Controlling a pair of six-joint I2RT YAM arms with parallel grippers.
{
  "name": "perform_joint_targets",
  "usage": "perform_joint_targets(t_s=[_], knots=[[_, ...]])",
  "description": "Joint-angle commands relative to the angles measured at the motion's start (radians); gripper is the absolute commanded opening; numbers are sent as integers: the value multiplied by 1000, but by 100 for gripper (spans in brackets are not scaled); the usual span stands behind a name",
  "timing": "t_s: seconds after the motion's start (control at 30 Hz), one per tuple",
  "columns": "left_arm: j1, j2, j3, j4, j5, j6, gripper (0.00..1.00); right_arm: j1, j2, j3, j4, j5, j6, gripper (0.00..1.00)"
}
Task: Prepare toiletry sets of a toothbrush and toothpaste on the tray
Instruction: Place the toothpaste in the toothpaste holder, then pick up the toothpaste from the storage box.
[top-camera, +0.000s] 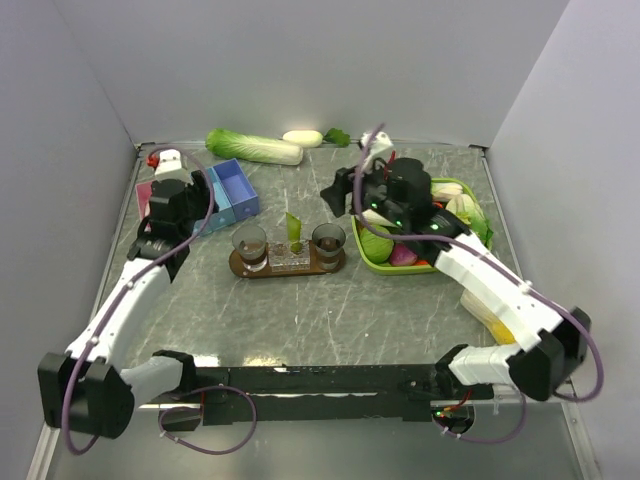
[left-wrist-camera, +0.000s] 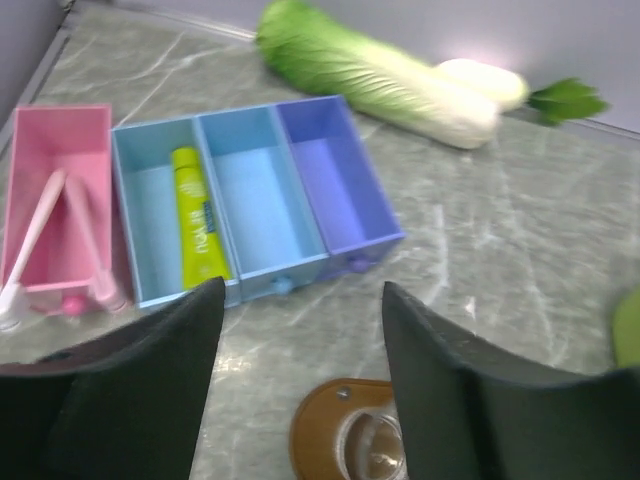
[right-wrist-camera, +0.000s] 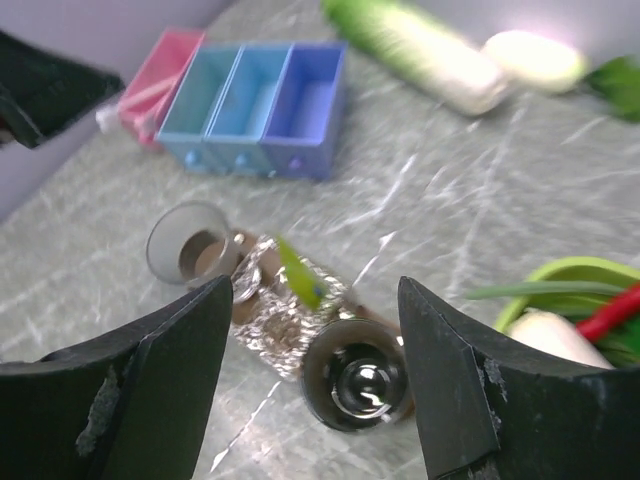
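The dark brown oval tray (top-camera: 288, 267) lies mid-table with a dark tumbler (top-camera: 249, 241) at its left end and another (top-camera: 328, 238) at its right. Between them a light-green toothpaste (top-camera: 294, 230) stands upright in a clear crinkled holder (right-wrist-camera: 275, 315). A second toothpaste (left-wrist-camera: 197, 215) lies in a light-blue compartment of the box (left-wrist-camera: 300, 185). Two toothbrushes (left-wrist-camera: 35, 235) lie in its pink compartment. My left gripper (left-wrist-camera: 300, 300) hovers open and empty over the box. My right gripper (right-wrist-camera: 315, 285) is open above the right tumbler (right-wrist-camera: 362, 385), holding nothing.
A napa cabbage (top-camera: 255, 146) and a white radish (top-camera: 302, 137) lie along the back wall. The lime-green basket (top-camera: 462, 187) of vegetables sits right of the tray, under my right arm. Grey walls close in on the left, back and right.
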Motion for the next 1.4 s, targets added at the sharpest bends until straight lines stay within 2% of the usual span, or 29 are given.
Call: perform_joint_targets(t_s=[0.0,0.1,0.2,0.33,0.5,0.6,0.87,1.0,1.37], knots=[[85,114,73,-13,-20,45,58,-12,-129,-31,-11,-43,19,73],[165,214,133,-51,43,22,49,-13,-195,-63,-34,-33,23,72],[199,307,213,-96,42,27,44,-13,-262,-109,-31,-39,34,72],[225,426,326,-130,-1,51,44,-13,-331,-160,-28,-30,38,72],[228,617,443,-193,0,45,35,-13,-431,-224,-5,-36,58,72],[250,683,480,-203,5,35,35,-16,-477,-267,-5,-30,61,72],[310,711,429,-131,102,4,36,-16,-517,-297,-44,-6,72,72],[310,795,471,-153,143,-2,31,-16,-506,-301,-33,-17,88,71],[310,895,529,-165,165,-1,33,-16,-479,-300,-31,-23,115,71]])
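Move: The yellow-green toothpaste lies in the leftmost blue compartment, about 13 cm ahead of my left hand, 9 cm to its left and 24 cm below. From that same hand, the pink box of toothbrushes is some 10 cm ahead and 18 cm left, and the empty middle blue compartment 14 cm ahead and 2 cm left, both similarly low. From my right hand the toothpaste is roughly 17 cm ahead, 36 cm left and 30 cm down. I swing my left hand down about 20 cm onto the toothpaste's compartment, at first sweeping forward and left some 10 cm each way, then dropping mostly straight down while the fingers tip about 35 degrees steeper and narrow from wide to roughly a third open. My empty right hand meanwhile draws back about 9 cm and right 7 cm, away from the tube already standing in the holder. ##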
